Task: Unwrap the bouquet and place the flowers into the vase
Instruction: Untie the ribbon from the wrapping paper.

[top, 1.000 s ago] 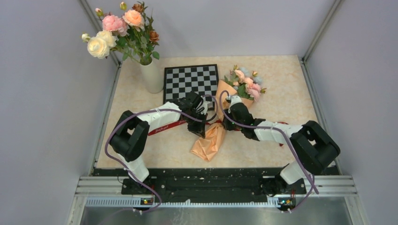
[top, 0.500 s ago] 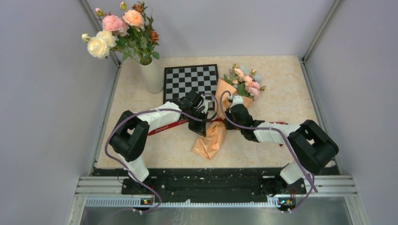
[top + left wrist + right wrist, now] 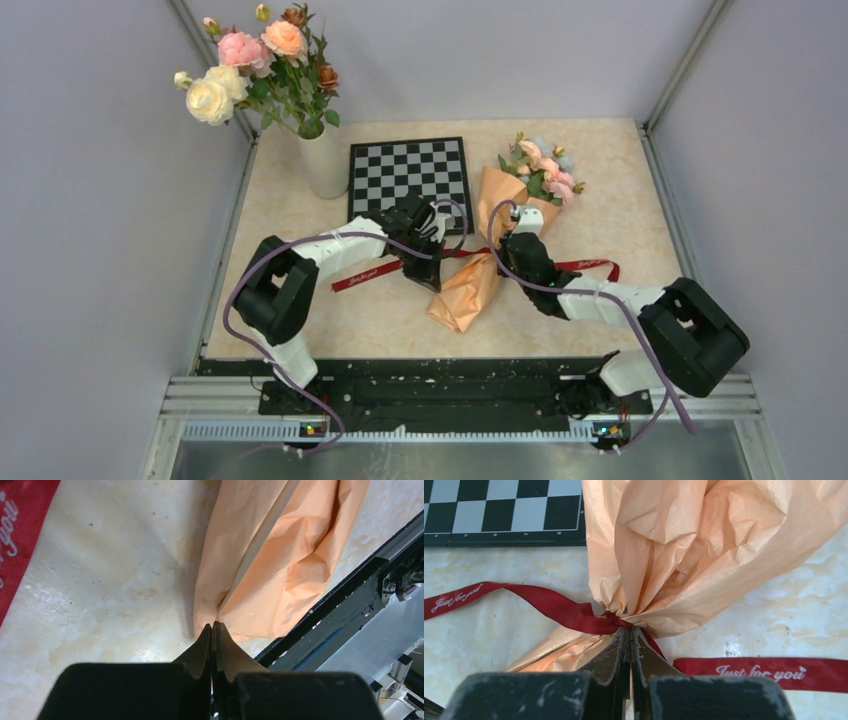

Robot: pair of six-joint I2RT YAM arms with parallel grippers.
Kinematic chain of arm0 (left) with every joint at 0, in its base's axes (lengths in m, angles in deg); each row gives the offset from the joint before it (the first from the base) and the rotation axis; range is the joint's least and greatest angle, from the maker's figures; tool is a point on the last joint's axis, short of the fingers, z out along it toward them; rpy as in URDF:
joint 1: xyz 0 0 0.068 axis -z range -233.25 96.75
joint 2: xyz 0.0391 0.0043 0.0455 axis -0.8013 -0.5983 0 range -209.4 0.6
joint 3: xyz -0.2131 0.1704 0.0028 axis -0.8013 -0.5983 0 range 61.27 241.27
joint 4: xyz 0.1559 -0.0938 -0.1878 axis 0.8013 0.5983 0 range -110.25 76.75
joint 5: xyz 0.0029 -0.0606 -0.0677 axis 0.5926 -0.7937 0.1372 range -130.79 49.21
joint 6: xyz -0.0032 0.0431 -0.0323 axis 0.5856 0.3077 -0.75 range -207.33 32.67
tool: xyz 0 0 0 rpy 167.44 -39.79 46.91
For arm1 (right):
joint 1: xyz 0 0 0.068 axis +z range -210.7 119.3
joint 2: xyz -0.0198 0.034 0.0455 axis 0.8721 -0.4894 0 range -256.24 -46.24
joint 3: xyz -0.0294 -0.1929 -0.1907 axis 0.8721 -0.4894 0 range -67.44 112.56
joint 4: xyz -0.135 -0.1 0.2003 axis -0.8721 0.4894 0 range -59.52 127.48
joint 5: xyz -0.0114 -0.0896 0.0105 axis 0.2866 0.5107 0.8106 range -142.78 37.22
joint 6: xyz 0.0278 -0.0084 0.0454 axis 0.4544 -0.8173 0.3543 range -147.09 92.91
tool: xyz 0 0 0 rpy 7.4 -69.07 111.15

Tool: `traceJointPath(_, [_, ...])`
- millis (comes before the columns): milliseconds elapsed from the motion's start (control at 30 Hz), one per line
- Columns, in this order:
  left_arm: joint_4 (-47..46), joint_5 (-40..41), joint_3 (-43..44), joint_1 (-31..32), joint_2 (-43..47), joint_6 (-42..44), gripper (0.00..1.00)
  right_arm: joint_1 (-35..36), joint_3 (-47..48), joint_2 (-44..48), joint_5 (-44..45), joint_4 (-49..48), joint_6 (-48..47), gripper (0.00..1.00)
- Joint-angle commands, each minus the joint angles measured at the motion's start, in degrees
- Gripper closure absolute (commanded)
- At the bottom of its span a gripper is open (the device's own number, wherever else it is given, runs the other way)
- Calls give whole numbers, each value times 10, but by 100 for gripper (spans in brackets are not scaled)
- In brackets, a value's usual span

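The bouquet [image 3: 478, 285] lies slanted on the table, a peach-orange paper cone [image 3: 704, 545] with the flowers [image 3: 545, 170] at its far end. A dark red ribbon [image 3: 559, 607] is knotted round its waist, and the ribbon's ends trail left [image 3: 362, 277] and right [image 3: 590, 266]. My right gripper [image 3: 630, 630] is shut on the ribbon right at the knot. My left gripper [image 3: 214, 626] is shut, and its tips pinch a fold of the paper [image 3: 280, 570] near the cone's tail. The white vase [image 3: 325, 165] stands at the back left, apart from both grippers.
Large cream, pink and peach roses [image 3: 255, 70] fill the vase. A chessboard [image 3: 408, 173] lies flat just behind the left gripper [image 3: 430, 278] and left of the bouquet. Grey walls close in three sides. A black rail [image 3: 350, 610] runs along the near table edge.
The right gripper has shut on the ribbon at the knot and moved right. The whole bouquet, flowers and ribbon ends shifted right with it. The left gripper stayed shut in place.
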State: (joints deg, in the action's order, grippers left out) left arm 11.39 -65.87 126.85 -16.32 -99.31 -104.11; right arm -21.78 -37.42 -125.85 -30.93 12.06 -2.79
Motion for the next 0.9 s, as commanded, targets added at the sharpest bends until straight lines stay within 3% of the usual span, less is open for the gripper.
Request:
traceJointPath(0, [26, -3, 9, 1, -8, 7, 100, -8, -10, 42, 34, -42, 9, 100])
traceJointPath(300, [28, 22, 14, 1, 19, 16, 99, -8, -22, 65, -39, -56, -15, 100])
traceJointPath(633, [-13, 91, -33, 0, 125, -42, 70, -8, -28, 69, -77, -46, -19, 100])
traceJointPath(733, [-75, 97, -78, -1, 182, -96, 58, -8, -29, 69, -81, -46, -19, 100])
traceJointPath(867, [-200, 41, -142, 0, 212, -154, 45, -8, -31, 66, -90, -51, -18, 100])
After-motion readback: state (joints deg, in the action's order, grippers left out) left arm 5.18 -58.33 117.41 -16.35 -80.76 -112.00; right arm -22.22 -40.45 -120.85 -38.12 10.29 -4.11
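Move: The ribbon knot at the paper's waist is already between the closed right fingertips. From the left hand, whose shut fingers are at the left edge of the paper's lower end, it lies about 11 cm to the right, 8 cm ahead and roughly 2 cm higher. That lower end's middle is 5 cm to the left hand's right and level with it fore and aft. The ribbon's left tail lies 9 cm left and 5 cm ahead, the chessboard 5 cm left and 21 cm ahead. The wrapping paper's lower end is freed by the left hand: it first eases about 1 cm left, then opens its fingers halfway and rises about 6 cm off the paper, tilting and turning some 15 degrees as it climbs. The right hand keeps its closed pinch on the ribbon at the knot, lifting a little and then drawing slightly back and left with a small turn of the wrist. ##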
